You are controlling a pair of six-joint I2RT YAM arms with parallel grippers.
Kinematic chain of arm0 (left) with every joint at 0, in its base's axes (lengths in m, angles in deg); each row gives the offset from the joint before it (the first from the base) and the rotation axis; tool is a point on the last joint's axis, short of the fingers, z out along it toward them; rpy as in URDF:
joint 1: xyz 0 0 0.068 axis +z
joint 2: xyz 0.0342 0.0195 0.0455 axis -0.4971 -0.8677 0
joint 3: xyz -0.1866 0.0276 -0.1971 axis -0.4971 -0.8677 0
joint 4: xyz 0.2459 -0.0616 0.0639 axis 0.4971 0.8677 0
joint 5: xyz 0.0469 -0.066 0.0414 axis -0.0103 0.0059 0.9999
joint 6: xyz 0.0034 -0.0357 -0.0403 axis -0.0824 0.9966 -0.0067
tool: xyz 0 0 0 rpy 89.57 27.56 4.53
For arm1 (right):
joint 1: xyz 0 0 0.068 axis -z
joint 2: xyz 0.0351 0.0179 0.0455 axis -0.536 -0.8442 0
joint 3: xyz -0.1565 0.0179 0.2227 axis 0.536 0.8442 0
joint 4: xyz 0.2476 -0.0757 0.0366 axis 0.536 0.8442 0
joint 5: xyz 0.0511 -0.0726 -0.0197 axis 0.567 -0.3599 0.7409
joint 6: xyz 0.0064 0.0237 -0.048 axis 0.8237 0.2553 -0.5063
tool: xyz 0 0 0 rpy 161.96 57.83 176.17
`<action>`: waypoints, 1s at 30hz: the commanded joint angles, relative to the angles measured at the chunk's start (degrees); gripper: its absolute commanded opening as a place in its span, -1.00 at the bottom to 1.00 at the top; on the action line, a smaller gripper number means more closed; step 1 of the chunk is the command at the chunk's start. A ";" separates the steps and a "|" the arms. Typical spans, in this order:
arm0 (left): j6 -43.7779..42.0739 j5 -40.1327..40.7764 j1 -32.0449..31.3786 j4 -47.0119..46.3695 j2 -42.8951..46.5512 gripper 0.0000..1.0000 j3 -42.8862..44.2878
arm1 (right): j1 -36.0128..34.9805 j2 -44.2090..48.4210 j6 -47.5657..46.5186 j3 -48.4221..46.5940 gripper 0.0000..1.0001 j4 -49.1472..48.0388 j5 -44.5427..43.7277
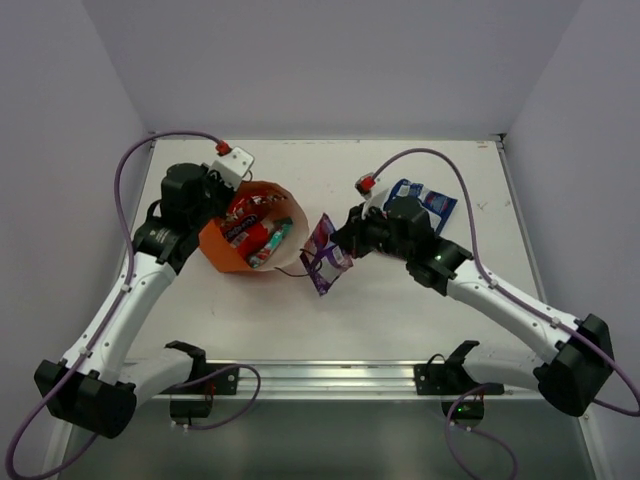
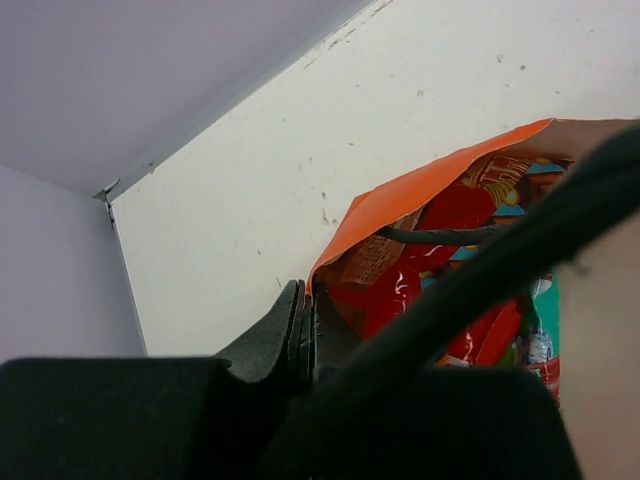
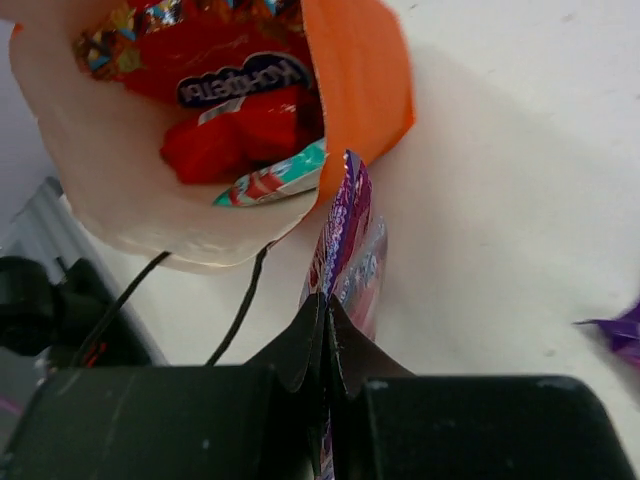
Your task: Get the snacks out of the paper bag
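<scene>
The orange paper bag stands upright, its mouth open upward and tilted a little to the right. Red snacks and a green one show inside. My left gripper is shut on the bag's far rim; in the left wrist view its jaws pinch the orange edge beside red packets. My right gripper is shut on a purple packet just outside the bag's mouth. The right wrist view shows its jaws clamped on that packet, with the bag beyond.
A blue-and-white packet lies on the table behind my right arm. A dark cord handle hangs from the bag's rim near the held packet. A purple piece lies at the right edge of the right wrist view. Grey walls enclose the table.
</scene>
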 commanded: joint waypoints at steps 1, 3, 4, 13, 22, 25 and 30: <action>-0.94 -5.20 0.40 -10.00 6.21 -1.00 -2.56 | -0.14 -1.19 8.06 4.66 -1.00 -14.00 12.99; -0.50 -6.26 0.31 -9.39 7.63 -1.00 -4.85 | -0.14 -2.60 9.56 7.31 -1.00 -16.74 12.13; -0.32 -6.44 0.31 -9.38 8.85 -1.00 -6.86 | -0.06 -4.08 9.82 9.50 -1.00 -16.92 11.25; 1.17 -9.33 0.23 -8.24 10.18 -1.00 -7.24 | 0.12 -1.73 -3.08 2.17 0.57 -0.06 1.75; 2.32 -9.52 0.14 -4.82 9.48 -1.00 -4.25 | -9.27 -1.37 -33.40 -14.28 0.59 6.37 3.49; 2.41 -9.60 0.14 -3.15 9.22 -1.00 -2.84 | -11.91 -6.10 -38.86 -18.68 0.55 7.43 8.68; 3.90 -8.55 0.05 -1.39 9.13 -1.00 -1.26 | -14.64 -13.58 -43.44 -22.02 0.52 6.20 12.03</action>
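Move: The right gripper holds the purple snack pack. Its laying-down spot is bare table about 23 cm below and 2 cm back; from the left gripper, which grips the bag's rim, that spot is some 27 cm right, 11 cm back and 27 cm down. The paper bag's middle lies about 22 cm left, 4 cm ahead and 12 cm below the right gripper; the blue pack some 19 cm right, 16 cm ahead, on the table. Lower the right gripper about 10 cm, drifting slightly back, and open it wide near the bottom to let go of the purple pack. Then lift it some 20 cm and carry it left and a little back to the bag's mouth, swinging the open fingers left. Meanwhile keep the left gripper shut on the bag's rim and draw it about 4 cm back. ##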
